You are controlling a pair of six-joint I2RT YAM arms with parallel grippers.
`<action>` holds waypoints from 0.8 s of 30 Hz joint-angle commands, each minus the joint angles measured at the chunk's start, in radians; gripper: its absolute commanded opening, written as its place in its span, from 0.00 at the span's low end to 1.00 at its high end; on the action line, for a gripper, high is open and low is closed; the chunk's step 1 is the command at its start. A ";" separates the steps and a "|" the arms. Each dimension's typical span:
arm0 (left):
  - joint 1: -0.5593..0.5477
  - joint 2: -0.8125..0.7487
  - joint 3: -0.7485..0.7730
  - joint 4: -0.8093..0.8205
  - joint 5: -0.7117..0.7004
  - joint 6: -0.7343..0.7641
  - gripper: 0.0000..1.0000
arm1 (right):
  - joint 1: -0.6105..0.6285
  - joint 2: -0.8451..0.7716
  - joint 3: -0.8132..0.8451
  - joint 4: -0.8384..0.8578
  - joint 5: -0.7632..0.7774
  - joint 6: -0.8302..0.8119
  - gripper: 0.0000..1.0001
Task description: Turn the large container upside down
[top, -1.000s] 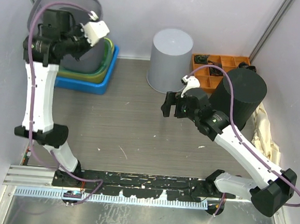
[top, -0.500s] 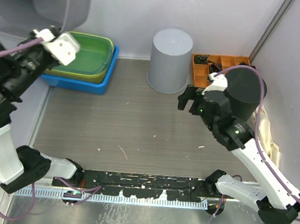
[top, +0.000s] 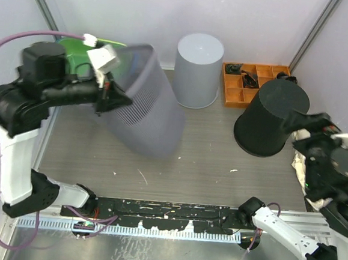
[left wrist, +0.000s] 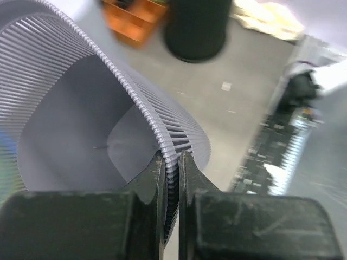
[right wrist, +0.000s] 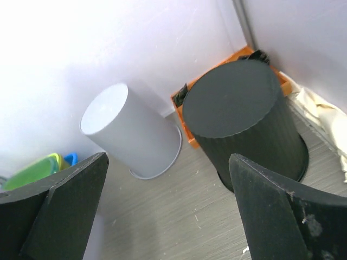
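Observation:
The large container is a grey ribbed bin. It hangs tilted over the left middle of the table, mouth toward the left arm and base down toward the front. My left gripper is shut on its rim. In the left wrist view the two fingers pinch the ribbed rim between them, and the bin's inside shows. My right gripper is raised at the far right, open and empty. In the right wrist view its gripper is wide apart facing the smooth grey bin and the black bin.
A smooth grey bin stands upside down at the back middle. A black ribbed bin stands upside down to its right, in front of an orange parts tray. Green and blue tubs sit back left. A crumpled cloth lies right.
My left arm swung the grey ribbed bin from high at the back left out over the table, tilting it. My right arm drew back to the right and rose.

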 commanded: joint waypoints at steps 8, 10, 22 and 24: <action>-0.022 -0.029 -0.414 0.643 0.608 -0.695 0.00 | 0.001 -0.080 0.069 -0.259 0.103 0.120 1.00; -0.046 -0.023 -0.531 0.902 0.640 -0.885 0.00 | 0.001 -0.074 0.070 -0.266 0.100 0.130 1.00; -0.096 0.338 -0.938 2.382 0.462 -2.174 0.00 | 0.001 -0.033 0.055 -0.298 0.134 0.180 1.00; -0.088 0.401 -0.977 2.506 0.411 -2.293 0.00 | 0.001 -0.021 0.056 -0.297 0.142 0.176 1.00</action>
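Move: The left hand grips the large container by its rim, its body reaching out to the right and down. From this hand the black container stands about 17 cm ahead, 49 to the right and 37 below; the light grey container is some 34 cm ahead, 22 to the right, equally low. From the empty right hand, the large container's middle is roughly 39 cm left, 7 ahead and 5 below, while the black container lies 17 ahead, 2 right and 33 down. Sweeping right about 20 cm, the left hand carries the large container towards the black container, sinking some 10 cm and reaching forward in the latter half, while its wrist rolls roughly 90 degrees, counter-clockwise seen from behind the hand, bringing the fingers round to point right. They keep their pinch on the rim. The right hand backs off about 5 cm and as much right, then eases down, jaws staying wide open. ##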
